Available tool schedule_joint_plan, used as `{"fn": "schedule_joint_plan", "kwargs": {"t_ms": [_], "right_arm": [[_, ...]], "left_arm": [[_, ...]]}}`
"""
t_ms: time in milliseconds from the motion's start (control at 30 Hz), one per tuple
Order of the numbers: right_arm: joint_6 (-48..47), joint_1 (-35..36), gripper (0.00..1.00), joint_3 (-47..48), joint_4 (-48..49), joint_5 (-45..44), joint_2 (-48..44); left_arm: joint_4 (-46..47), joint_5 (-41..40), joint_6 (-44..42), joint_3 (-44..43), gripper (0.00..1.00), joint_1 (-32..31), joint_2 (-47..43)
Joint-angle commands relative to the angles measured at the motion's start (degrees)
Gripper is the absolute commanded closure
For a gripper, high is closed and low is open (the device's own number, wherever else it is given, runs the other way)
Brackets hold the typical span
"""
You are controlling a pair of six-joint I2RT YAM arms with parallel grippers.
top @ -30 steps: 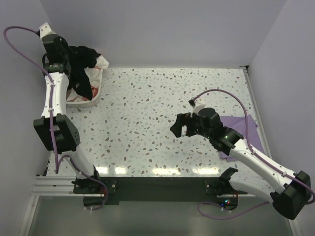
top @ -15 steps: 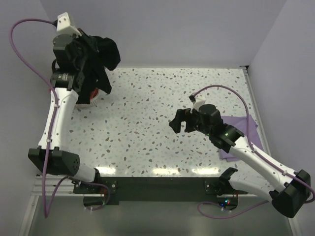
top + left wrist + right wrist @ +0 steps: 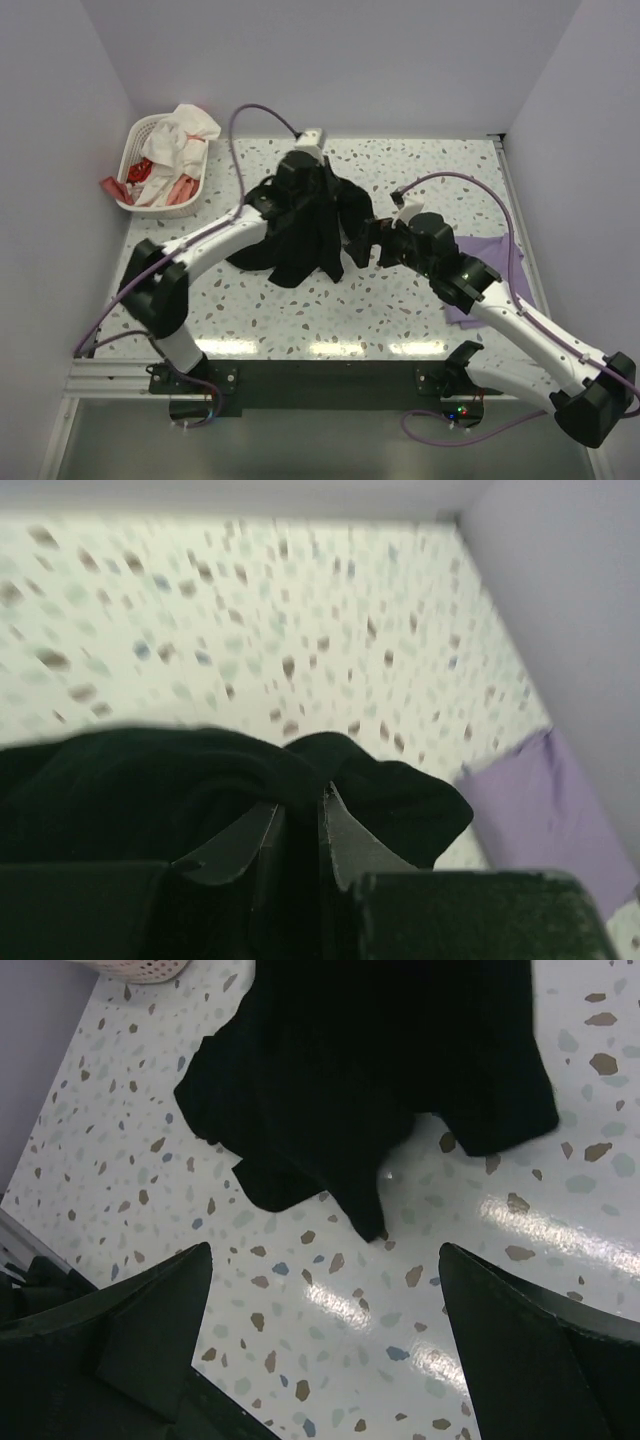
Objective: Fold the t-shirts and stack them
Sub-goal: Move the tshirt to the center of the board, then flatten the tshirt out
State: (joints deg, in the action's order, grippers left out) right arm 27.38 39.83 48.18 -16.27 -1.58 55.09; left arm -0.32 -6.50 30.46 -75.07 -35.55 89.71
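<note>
The black t-shirt (image 3: 305, 235) hangs bunched from my left gripper (image 3: 300, 172) over the middle of the table, its lower part spread on the surface. In the left wrist view the left gripper (image 3: 300, 805) is shut on a fold of the black t-shirt (image 3: 180, 775). My right gripper (image 3: 368, 244) stands open just right of the cloth, a little above the table. From the right wrist, the black t-shirt (image 3: 380, 1080) lies beyond the wide-apart right gripper (image 3: 325, 1250), which holds nothing. The lavender t-shirt (image 3: 497, 262) lies folded at the right edge, partly under the right arm, and also shows as lavender t-shirt (image 3: 545, 800).
A white laundry basket (image 3: 137, 135) with white and red clothes stands at the back left corner; its rim, the basket (image 3: 150, 968), shows at the top of the right wrist view. Walls close the table on the left, back and right.
My left arm has swung from above the basket at the back left to the table's middle, carrying the black t-shirt down onto the surface. The right arm has barely moved.
</note>
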Motion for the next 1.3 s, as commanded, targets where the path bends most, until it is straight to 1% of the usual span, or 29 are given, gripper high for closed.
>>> {"fn": "schedule_joint_plan", "kwargs": {"t_ms": [0, 33, 100, 133, 200, 233, 333, 367, 400, 433, 500, 567, 600, 667, 700, 767, 800, 833, 900, 1000, 1067, 1100, 1133, 1200, 1233, 1267], "right_arm": [[1.54, 0.07, 0.01, -1.42, 0.54, -2.81, -0.25], [1.89, 0.07, 0.01, -1.77, 0.45, -3.07, -0.16], [2.24, 0.07, 0.02, -3.09, 0.63, -3.34, 0.28], [2.68, 0.07, 0.02, -3.62, 0.89, -3.69, 0.72], [3.29, 0.07, 0.03, -5.11, 1.33, -4.74, 1.24], [3.56, 0.07, 0.03, -5.55, 1.85, -5.09, 1.94], [3.91, -0.02, 0.04, -6.87, 3.52, -5.8, 3.53], [4.0, -0.02, 0.05, -7.22, 4.05, -5.8, 4.84], [4.0, 0.07, 0.05, -7.31, 4.58, -5.71, 5.46], [4.26, 0.07, 0.06, -7.31, 5.63, -5.19, 6.08], [4.09, 0.07, 0.09, -7.4, 7.04, -3.44, 8.1], [4.26, 0.24, 0.1, -7.75, 9.5, -1.41, 9.59], [4.44, 0.33, 0.11, -7.93, 10.37, -0.88, 11.25], [4.7, 0.68, 0.11, -8.28, 12.75, 0.52, 12.67], [4.79, 1.03, 0.1, -8.54, 13.45, 0.79, 14.24], [5.23, 2.17, 0.1, -9.24, 15.83, 0.79, 15.57], [5.32, 2.61, 0.1, -9.51, 16.01, 0.79, 16.27], [5.67, 3.57, 0.1, -9.6, 18.53, 0.79, 17.93], [6.02, 4.37, 0.1, -9.51, 19.69, 0.27, 19.61], [6.72, 5.78, 0.14, -8.99, 21.02, -1.74, 23.47], [7.43, 5.96, 0.24, -9.07, 21.89, -2.98, 25.5], [7.86, 6.04, 0.3, -8.99, 21.98, -4.38, 26.03], [8.04, 5.96, 0.4, -8.9, 21.99, -5.17, 27.08], [8.13, 6.04, 0.52, -8.46, 21.72, -7.28, 27.7], [8.13, 5.96, 0.59, -8.28, 21.29, -8.08, 27.96], [8.13, 5.96, 0.79, -7.5, 20.5, -8.78, 28.23]], "left_arm": [[3.49, 3.32, 2.68, -3.48, 0.81, -4.52, 11.93], [3.05, 4.47, 3.29, -4.72, 0.73, -5.14, 13.8], [2.87, 6.23, 3.9, -5.96, 0.61, -5.23, 16.27], [2.87, 6.24, 4.17, -5.62, 0.52, -5.14, 16.11], [2.69, 4.41, 4.17, -3.16, 0.44, -5.23, 13.58], [2.43, 3.26, 4.08, -2.02, 0.39, -5.06, 12.34], [-1.94, -3.06, 5.48, 2.81, 0.36, -5.06, 6.54], [-3.62, -4.64, 5.58, 5.87, 0.35, -4.88, 4.96], [-4.25, -7.97, 5.93, 7.46, 0.35, -4.97, 1.55], [-5.04, -9.65, 6.89, 9.05, 0.32, -4.71, -0.13], [-7.23, -13.08, 8.03, 13.62, 0.31, -4.27, -4.87], [-10.12, -13.89, 11.37, 16.52, 0.3, -2.25, -7.43], [-10.58, -12.84, 12.6, 20.1, 0.3, -1.37, -9.8], [-10.58, -11.52, 15.41, 24.33, 0.3, 1.88, -12.36], [-10.32, -10.73, 16.12, 28.71, 0.3, 2.85, -14.89], [-9.97, -10.99, 17.96, 34.43, 0.3, 5.22, -17.45], [-9.97, -11.6, 18.49, 35.94, 0.3, 5.75, -19.9], [-9.79, -11.95, 19.11, 37.35, 0.3, 6.71, -21.06], [-9.97, -13.26, 20.08, 40.34, 0.29, 7.25, -23.52], [-8.13, -13.45, 21.05, 42.72, 0.25, 8.56, -23.54], [-6.19, -13.45, 20.96, 42.81, 0.24, 9.62, -21.96], [-5.4, -12.67, 20.87, 42.64, 0.24, 10.14, -19.77], [-3.31, -12.31, 20.17, 42.46, 0.24, 10.93, -18.62], [-0.93, -11.96, 18.95, 42.02, 0.26, 11.99, -15.38], [2.31, -11.35, 18.59, 41.93, 0.27, 12.52, -14.4], [3.38, -10.47, 18.24, 41.5, 0.32, 13.04, -12.21]]}}
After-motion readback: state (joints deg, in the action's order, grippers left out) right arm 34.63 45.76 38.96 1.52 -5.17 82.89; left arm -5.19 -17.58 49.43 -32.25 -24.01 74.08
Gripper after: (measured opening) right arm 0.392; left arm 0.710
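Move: The left hand still holds the black t-shirt, and the center of the board lies about 7 cm back, 2 cm left and 25 cm below it; the basket is some 40 cm left and 13 cm ahead. The middle of that t-shirt is about 7 cm ahead, 16 cm left and 18 cm below the open right hand. The purple t-shirt lies roughly 28 cm to the right hand's right and 3 cm back. Lowering the black t-shirt about 17 cm, the left hand lets go of it, lifts clear, then sweeps about 25 cm left and some back and sinks open over the cloth's left part, tipping down and turning counter-clockwise about 30 degrees each. The right hand sinks about 17 cm, drifting a little left and tilting down, and closes to pinch the right near part of the t-shirt. ##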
